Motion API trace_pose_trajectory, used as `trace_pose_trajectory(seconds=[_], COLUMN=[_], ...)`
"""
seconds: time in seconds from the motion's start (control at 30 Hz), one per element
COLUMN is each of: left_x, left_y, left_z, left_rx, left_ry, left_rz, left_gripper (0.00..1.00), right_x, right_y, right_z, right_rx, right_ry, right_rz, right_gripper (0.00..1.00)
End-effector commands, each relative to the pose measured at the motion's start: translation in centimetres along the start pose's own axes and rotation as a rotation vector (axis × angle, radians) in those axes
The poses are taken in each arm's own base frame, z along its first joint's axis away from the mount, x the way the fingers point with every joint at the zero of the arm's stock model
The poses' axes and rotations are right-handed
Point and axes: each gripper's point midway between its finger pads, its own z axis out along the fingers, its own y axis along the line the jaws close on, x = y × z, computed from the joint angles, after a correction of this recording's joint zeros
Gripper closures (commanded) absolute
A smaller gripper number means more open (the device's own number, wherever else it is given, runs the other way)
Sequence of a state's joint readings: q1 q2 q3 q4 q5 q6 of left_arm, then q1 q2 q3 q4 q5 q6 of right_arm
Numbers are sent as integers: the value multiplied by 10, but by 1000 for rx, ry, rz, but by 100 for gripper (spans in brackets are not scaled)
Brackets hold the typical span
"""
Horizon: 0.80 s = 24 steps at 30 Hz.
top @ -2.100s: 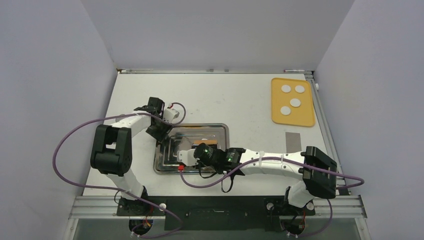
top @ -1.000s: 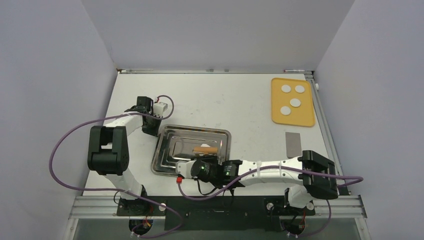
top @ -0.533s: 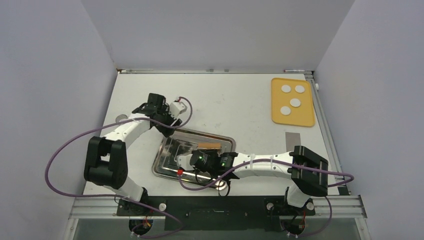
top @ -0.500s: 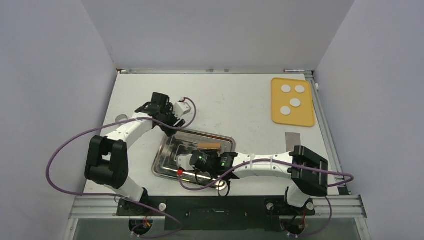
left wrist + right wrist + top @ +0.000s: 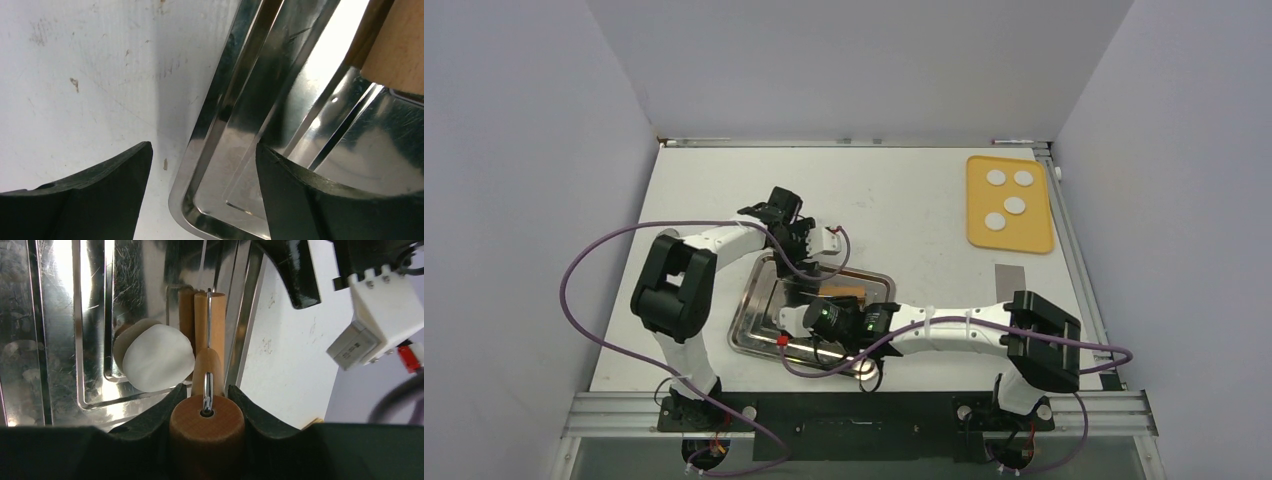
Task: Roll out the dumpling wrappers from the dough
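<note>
In the right wrist view my right gripper is shut on the wooden handle of a rolling pin, whose roller lies along the rim of a steel tray. A white lump of dough sits in the tray beside the roller. From above, the right gripper is over the tray. My left gripper is at the tray's far rim. Its fingers stand open astride the rim, gripping nothing. Several dumpling wrappers, small white discs, lie on a yellow board at the far right.
A grey rectangular piece lies on the table below the yellow board. Purple cables loop from both arms over the near side of the table. Walls close in the table on the left, the back and the right.
My left gripper has let go of the tray's far left corner, opened, and swung right along the far rim. The tray has turned slightly. The right gripper keeps its hold on the rolling pin.
</note>
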<state>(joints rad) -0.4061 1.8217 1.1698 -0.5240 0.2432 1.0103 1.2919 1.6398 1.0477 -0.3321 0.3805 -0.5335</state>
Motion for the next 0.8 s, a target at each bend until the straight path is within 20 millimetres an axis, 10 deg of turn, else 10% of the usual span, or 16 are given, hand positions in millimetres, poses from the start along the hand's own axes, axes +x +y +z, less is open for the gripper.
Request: trace_pose_trajectory(seconds=[0.0,0.2,0.5,0.77], left_x=[-8,-4,22,35], left_y=[0,2,-20,-23], left_z=[9,19,19,9], left_rx=[30,32,60,-24], left_ry=[-4,20,97,106], left_rz=[95,105,88,23], left_gripper=[28,38,98,100], right_x=[-32,-23,-14,-10], right_y=[-52,-68,-38,5], right_z=[-32,-63,-84,-67], right_rx=[154,193,98,26], right_ry=[-120,-167,-179,-116], right_rz=[127,171,110,64], right_gripper=[92,92,92,92])
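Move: Between the left hand's open fingers, about 1 cm to the right and 1 cm below, lies the tray's far rim, with its far-left corner some 6 cm to the left. From that hand the dough is roughly 9 cm back and 12 cm right, and the held roller's big barrel about 3 cm beyond the dough. From the right hand the dough lies some 6 cm ahead, 1 cm left and 7 cm below. Lifting the held roller off beyond the dough, the right hand rises about 10 cm, its left side tilting up some 15 degrees, then swings back about 5 cm while sinking 4, bringing the barrel back over the dough. The left hand eases about 1 cm right and down and closes fully, pinching the tray's far rim. ##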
